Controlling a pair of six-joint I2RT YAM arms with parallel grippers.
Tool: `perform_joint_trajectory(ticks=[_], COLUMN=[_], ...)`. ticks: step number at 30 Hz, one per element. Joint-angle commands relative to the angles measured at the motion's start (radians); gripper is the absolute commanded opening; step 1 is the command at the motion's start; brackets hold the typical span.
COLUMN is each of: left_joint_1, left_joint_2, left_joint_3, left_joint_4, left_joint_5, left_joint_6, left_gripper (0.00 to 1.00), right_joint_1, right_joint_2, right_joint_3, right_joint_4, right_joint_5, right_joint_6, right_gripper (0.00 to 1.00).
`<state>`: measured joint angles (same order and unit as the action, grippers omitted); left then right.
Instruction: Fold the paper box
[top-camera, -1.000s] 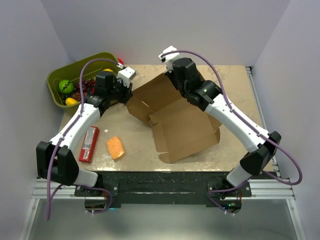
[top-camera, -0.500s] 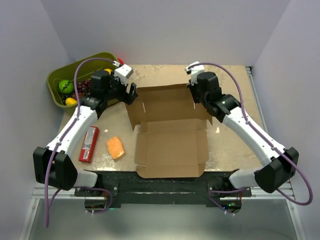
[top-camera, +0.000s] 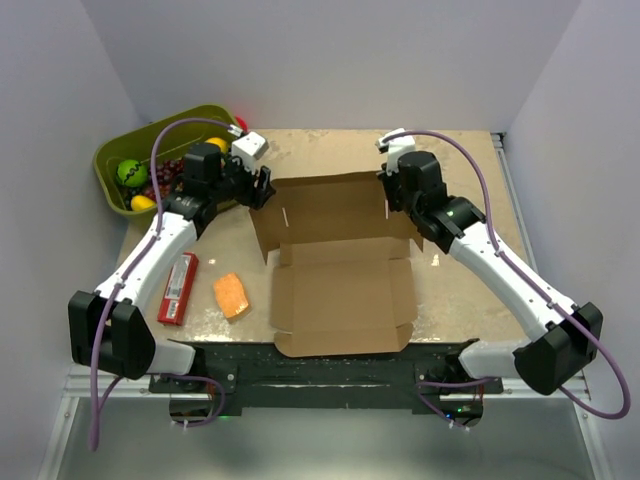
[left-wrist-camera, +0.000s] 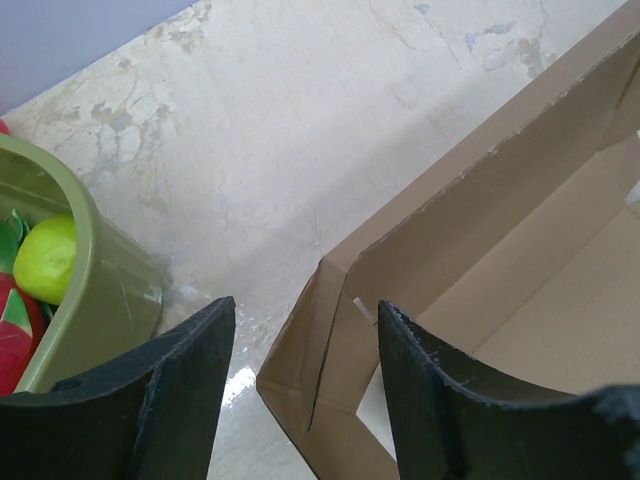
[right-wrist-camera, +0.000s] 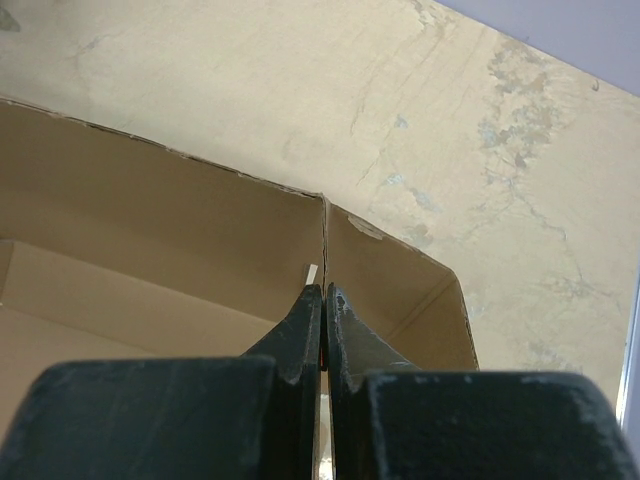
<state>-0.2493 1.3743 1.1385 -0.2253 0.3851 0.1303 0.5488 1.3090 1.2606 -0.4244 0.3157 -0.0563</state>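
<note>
The paper box (top-camera: 340, 290), brown corrugated cardboard, lies open and square to the table's front edge, its back wall standing up. My left gripper (top-camera: 265, 190) is open at the box's far left corner. In the left wrist view its fingers straddle the folded corner flap (left-wrist-camera: 330, 350) of the paper box (left-wrist-camera: 520, 200) without touching it. My right gripper (top-camera: 392, 205) is shut at the far right corner. In the right wrist view its fingertips (right-wrist-camera: 325, 288) pinch the corner seam of the paper box (right-wrist-camera: 150, 210); a thin edge of cardboard shows between them.
An olive-green bin (top-camera: 115, 165) with fruit stands at the back left, close behind my left gripper, and shows as a bin (left-wrist-camera: 100, 290) in the left wrist view. An orange block (top-camera: 231, 295) and a red bar (top-camera: 178, 288) lie left of the box.
The box, tilted and skewed a second ago, now lies flat and square. My right gripper swung right with it. My left gripper opened at the left corner.
</note>
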Motion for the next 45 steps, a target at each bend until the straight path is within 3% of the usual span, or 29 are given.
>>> perform_joint_trajectory(ticks=[1,3,12,23,27,28,30,31,33,34,35,38,45], left_joint_1=[-0.008,-0.018,-0.093,-0.102,-0.111,-0.114,-0.12,-0.126,-0.146,-0.153,-0.159,-0.185,-0.234], left_joint_2=[-0.015,-0.015,0.008,0.045,0.045,0.043,0.04,0.034,0.019,0.013,0.009,-0.007,-0.035], left_joint_3=[-0.002,-0.008,0.001,-0.019,-0.034,-0.037,-0.051,-0.057,-0.086,-0.1,-0.105,-0.128,-0.169], left_joint_4=[0.033,0.043,0.015,0.076,0.095,0.104,0.118,0.132,0.164,0.171,0.176,0.202,0.279], left_joint_5=[-0.04,-0.043,-0.196,-0.218,-0.244,-0.255,-0.293,-0.305,-0.354,-0.37,-0.382,-0.443,-0.509], left_joint_6=[-0.018,-0.021,-0.069,-0.265,-0.262,-0.252,-0.222,-0.209,-0.181,-0.173,-0.172,-0.17,-0.195], left_gripper=[0.6,0.57,0.22,0.12,0.07,0.05,0.0,0.0,0.0,0.0,0.0,0.0,0.0], right_joint_1=[-0.006,-0.006,-0.004,-0.004,-0.006,-0.004,-0.006,-0.006,-0.004,-0.004,-0.006,-0.004,-0.001], right_joint_2=[-0.027,-0.03,-0.034,-0.112,-0.136,-0.136,-0.145,-0.151,-0.181,-0.197,-0.212,-0.283,-0.353], right_joint_3=[0.003,0.003,-0.016,-0.191,-0.233,-0.228,-0.214,-0.211,-0.207,-0.21,-0.21,-0.207,-0.28], right_joint_4=[0.053,0.056,0.088,0.286,0.308,0.279,0.25,0.224,0.196,0.179,0.17,0.148,0.292], right_joint_5=[0.029,0.045,0.097,0.118,0.141,0.143,0.161,0.171,0.192,0.2,0.204,0.2,-0.166], right_joint_6=[0.032,0.041,0.101,0.233,0.262,0.269,0.291,0.3,0.34,0.352,0.381,0.461,0.763], right_gripper=[0.0,0.0,0.0,0.0,0.01,0.12,0.19,0.38,0.54,0.67,0.73,0.81,0.83])
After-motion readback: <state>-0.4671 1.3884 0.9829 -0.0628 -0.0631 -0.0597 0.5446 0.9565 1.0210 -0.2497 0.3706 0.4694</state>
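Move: The box's upper rear left corner lies just off my open left fingers: about 1 cm ahead, 1 cm right and 3 cm below. The green bin's middle is some 24 cm left of that hand and 9 cm farther out; the orange block is roughly 11 cm left and 18 cm back, down on the table. My right hand already pinches the rear right corner, with the rear left corner about 26 cm to its left, roughly level with it. I close my left fingers around the seam of the box's rear left corner while that hand sinks about 5 cm, slides some 2 cm right and turns slightly counter-clockwise. My right hand first keeps its pinch, easing the other corner down about 2 cm as it rolls; then it opens wide, lets go and pulls up and back roughly 8 cm, rolling further, left side rising. ##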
